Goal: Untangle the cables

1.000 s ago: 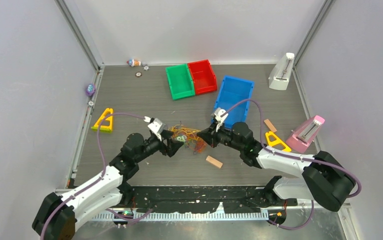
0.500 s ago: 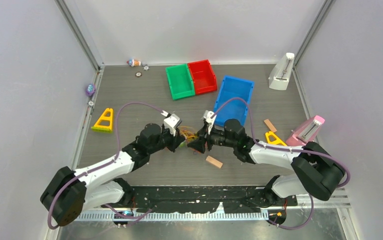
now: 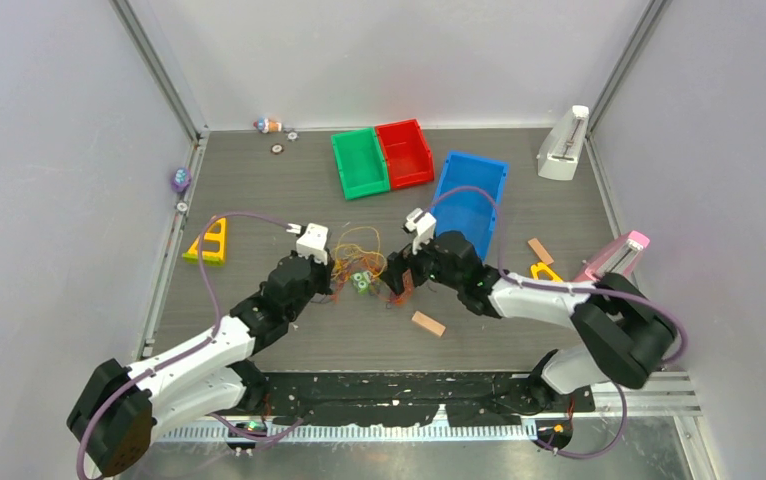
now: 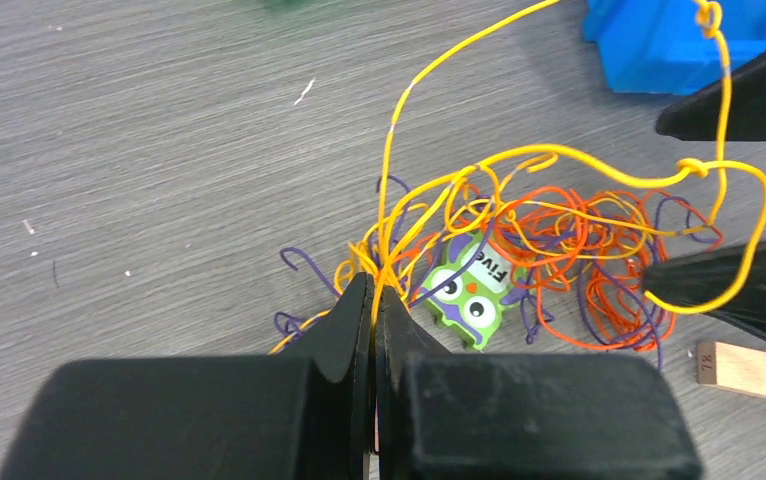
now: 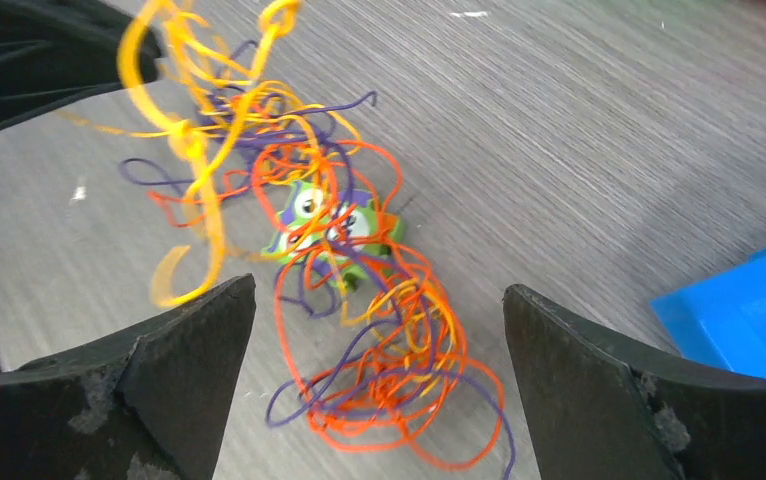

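The cables (image 3: 362, 262) lie as one tangle of orange, yellow and purple strands on the grey table between the two arms. My left gripper (image 3: 331, 277) is at the tangle's left edge. In the left wrist view it (image 4: 373, 285) is shut on a few yellow strands of the cables (image 4: 559, 235), which rise in tall loops from the pinch. My right gripper (image 3: 396, 283) hangs over the right side. Seen from the right wrist, it (image 5: 379, 292) is open, its fingers straddling an orange and purple clump of the cables (image 5: 389, 365) without touching it.
A green owl toy (image 4: 469, 292) sits inside the tangle. A wooden block (image 3: 427, 323) lies just to its right front. A blue bin (image 3: 469, 200), green bin (image 3: 359, 163) and red bin (image 3: 404, 152) stand behind. Yellow triangles (image 3: 209, 242) and a pink metronome (image 3: 614, 262) flank the sides.
My left gripper has shut on yellow strands and pulled back to the left, lifting loops. My right gripper has opened, let go of the cables and come down slightly over the tangle.
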{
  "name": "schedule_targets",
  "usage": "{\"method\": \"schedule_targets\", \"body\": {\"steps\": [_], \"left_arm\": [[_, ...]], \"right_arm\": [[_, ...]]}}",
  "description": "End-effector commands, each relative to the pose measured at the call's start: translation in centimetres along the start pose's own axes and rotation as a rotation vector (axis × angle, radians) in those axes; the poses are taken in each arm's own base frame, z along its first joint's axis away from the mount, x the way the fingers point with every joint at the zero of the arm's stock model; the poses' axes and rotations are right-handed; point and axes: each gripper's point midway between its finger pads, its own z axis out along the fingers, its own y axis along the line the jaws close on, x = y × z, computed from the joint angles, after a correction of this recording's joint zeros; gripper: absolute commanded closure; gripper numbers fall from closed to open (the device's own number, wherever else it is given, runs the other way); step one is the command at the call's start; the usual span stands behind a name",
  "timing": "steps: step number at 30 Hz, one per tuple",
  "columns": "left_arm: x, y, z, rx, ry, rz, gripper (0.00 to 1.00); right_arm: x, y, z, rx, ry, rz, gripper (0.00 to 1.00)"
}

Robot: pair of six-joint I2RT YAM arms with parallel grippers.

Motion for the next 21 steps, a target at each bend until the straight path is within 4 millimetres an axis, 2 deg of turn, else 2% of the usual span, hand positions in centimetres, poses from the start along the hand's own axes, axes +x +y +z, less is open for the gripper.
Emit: {"method": "schedule_targets", "body": {"steps": [1,4,7,9,10,11,12,14,15,16,17,18,21], "left_arm": [[-0.6,1.4,0.0,-0.088,-0.024,-0.031,1.0],[-0.5,1.6,0.1,-0.107,-0.011,-0.026,1.0],[-0.4,1.7,0.2,-0.114,0.0,-0.021,1.0],[-0.3,1.4,0.3,-0.095,0.009,-0.013,1.0],[-0.3,1.0,0.3,-0.072,0.01,-0.012,1.0],[-0.4,0.6,0.3,-0.047,0.009,-0.009,0.99],[-0.3,-0.1,0.4,-0.011,0.011,-0.005,0.92],[-0.3,-2.3,0.3,0.117,0.016,0.0,0.62],[-0.5,-3.6,0.2,0.192,0.013,0.005,0.45],[-0.7,-4.9,0.0,0.264,0.008,0.008,0.31],[-0.8,-6.2,-0.2,0.338,0.01,0.01,0.23],[-1.2,-7.1,-0.3,0.385,0.004,0.01,0.18],[-1.9,-8.3,0.0,0.437,0.004,-0.003,0.14]], "right_arm": [[1.1,-1.4,2.6,0.069,0.125,0.001,0.03],[3.0,-1.2,3.8,0.05,0.216,0.029,0.08],[3.9,-1.7,4.1,0.08,0.253,0.038,0.15],[4.3,-2.0,4.3,0.092,0.279,0.035,0.31],[4.5,-1.6,4.5,0.068,0.293,0.032,0.55],[4.5,-1.4,4.6,0.052,0.298,0.031,0.66],[4.2,-0.6,4.6,0.01,0.293,0.031,0.86],[3.2,0.7,4.3,-0.057,0.249,0.037,0.93],[1.5,1.3,4.1,-0.083,0.186,0.033,0.94],[1.5,1.8,3.7,-0.11,0.179,0.05,0.94],[0.0,2.3,3.4,-0.128,0.137,0.049,0.95],[-0.6,2.9,3.2,-0.155,0.124,0.064,0.95],[-3.8,4.3,3.1,-0.209,0.069,0.077,0.95]]}}
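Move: Just below the right hand's wide-open fingers, some 8 cm down and about 2 cm back, level sideways, lies the orange-and-purple clump of the tangled cables. The owl toy under the tangle is about 7 cm to that hand's left and 1 cm back; the wooden block is roughly 10 cm back and 7 cm right. From the left hand, shut on a yellow cable, the clump lies about 12 cm right, 3 cm back and 9 cm below, with the owl toy 5 cm right and 1 cm back. Dipping about 7 cm into the tangle, the right hand eases slightly forward, tips its fingers down some 15 degrees and closes on a bundle of orange, purple and yellow strands, then rises 2–3 cm while drawing back and left. Meanwhile the left hand drifts slightly left and down, opens wide to let go of the yellow cable, and swings about 5 cm right and 2 cm back towards the clump, turning clockwise. ##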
